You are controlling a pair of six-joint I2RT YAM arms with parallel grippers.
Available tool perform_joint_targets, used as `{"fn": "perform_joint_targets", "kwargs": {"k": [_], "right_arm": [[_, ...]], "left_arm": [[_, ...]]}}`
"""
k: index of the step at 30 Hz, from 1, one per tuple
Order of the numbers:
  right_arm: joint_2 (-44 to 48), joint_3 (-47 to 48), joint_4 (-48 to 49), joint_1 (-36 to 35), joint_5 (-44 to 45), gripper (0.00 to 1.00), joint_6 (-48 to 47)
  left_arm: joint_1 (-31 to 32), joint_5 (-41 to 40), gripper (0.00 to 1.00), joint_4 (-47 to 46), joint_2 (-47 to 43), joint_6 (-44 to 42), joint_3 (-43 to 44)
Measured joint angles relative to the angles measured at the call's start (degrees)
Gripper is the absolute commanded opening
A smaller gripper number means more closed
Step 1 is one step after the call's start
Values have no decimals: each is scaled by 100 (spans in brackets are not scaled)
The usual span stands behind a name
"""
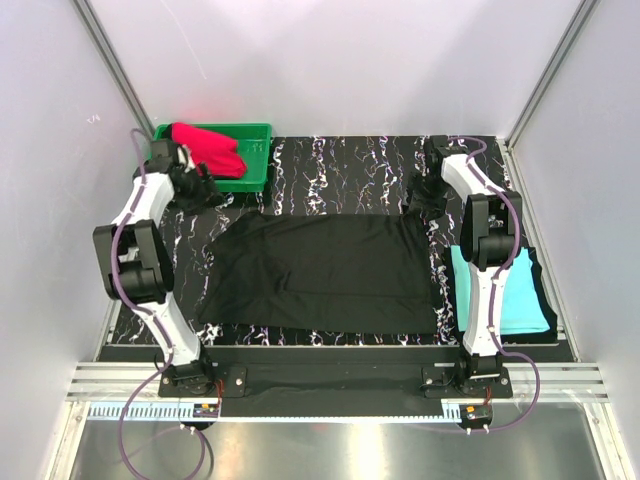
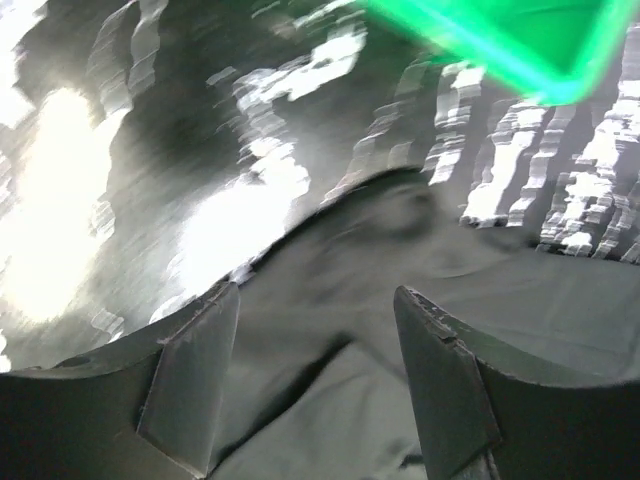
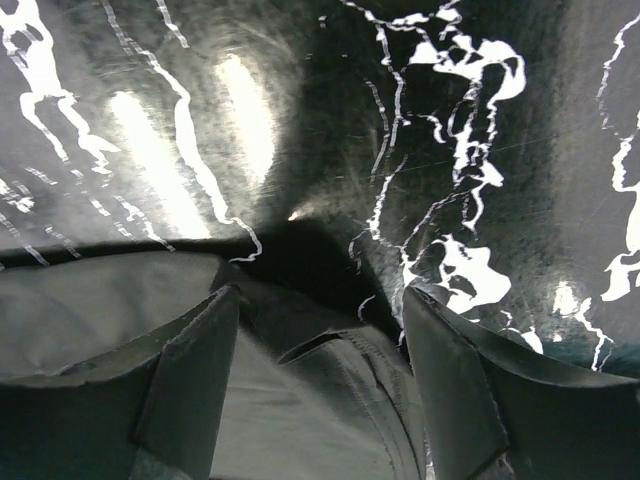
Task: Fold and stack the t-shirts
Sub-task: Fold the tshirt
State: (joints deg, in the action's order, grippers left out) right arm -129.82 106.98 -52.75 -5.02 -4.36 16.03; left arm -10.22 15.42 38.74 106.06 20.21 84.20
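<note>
The black t-shirt (image 1: 320,270) lies spread flat in the middle of the marbled table. My left gripper (image 1: 215,197) is open over its far left corner; the cloth (image 2: 330,320) shows between the fingers (image 2: 195,370). My right gripper (image 1: 418,208) is open over its far right corner, where a hemmed edge (image 3: 350,370) lies between the fingers (image 3: 450,390). The turquoise t-shirt (image 1: 520,295) lies folded at the right edge, partly behind the right arm. The red t-shirt (image 1: 210,148) lies bunched in the green tray (image 1: 255,160).
The green tray stands at the far left corner and its corner shows in the left wrist view (image 2: 530,50). White walls close in the table on three sides. A metal rail (image 1: 330,380) runs along the near edge by the arm bases.
</note>
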Motion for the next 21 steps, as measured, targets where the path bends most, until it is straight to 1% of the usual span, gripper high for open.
{"fn": "perform_joint_targets", "kwargs": {"k": [5, 7, 8, 10, 15, 21], "right_arm": [[0, 63, -68, 4, -131, 75, 52], [0, 63, -105, 4, -140, 75, 72], [2, 63, -120, 4, -160, 75, 81], [15, 59, -125, 9, -240, 75, 114], [201, -33, -136, 11, -348, 75, 177], [457, -181, -155, 11, -372, 75, 175]], "left_arm": [[632, 140, 66, -380, 444, -160, 339], [898, 133, 66, -428, 671, -177, 354], [1010, 125, 69, -424, 780, -177, 354], [1156, 37, 70, -420, 951, -160, 352], [1325, -483, 67, -483, 1078, -68, 247], [1364, -863, 65, -688, 1078, -7, 81]]}}
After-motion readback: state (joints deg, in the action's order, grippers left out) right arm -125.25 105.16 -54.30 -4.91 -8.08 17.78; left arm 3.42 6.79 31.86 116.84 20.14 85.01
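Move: The left hand, open, hangs above and outside the black t-shirt's far left corner, which lies roughly 9 cm to its right, 3 cm farther out and 9 cm below. The green basket's middle is about 19 cm ahead, 2 cm left and 7 cm lower. The right hand is already open around the black t-shirt's far right corner, about 1 cm ahead, neither left nor right, 2 cm below; the turquoise t-shirt lies some 26 cm back and 15 cm to its right. The right hand's open fingers lift clear of the far right corner, rising about 3 cm and easing slightly back and left. The left hand swings right over the black t-shirt's far left corner, then sinks over it, some 8 cm across and 7 cm down overall, turning about 10 degrees clockwise; its fingers stay open, and contact can't be made out. ##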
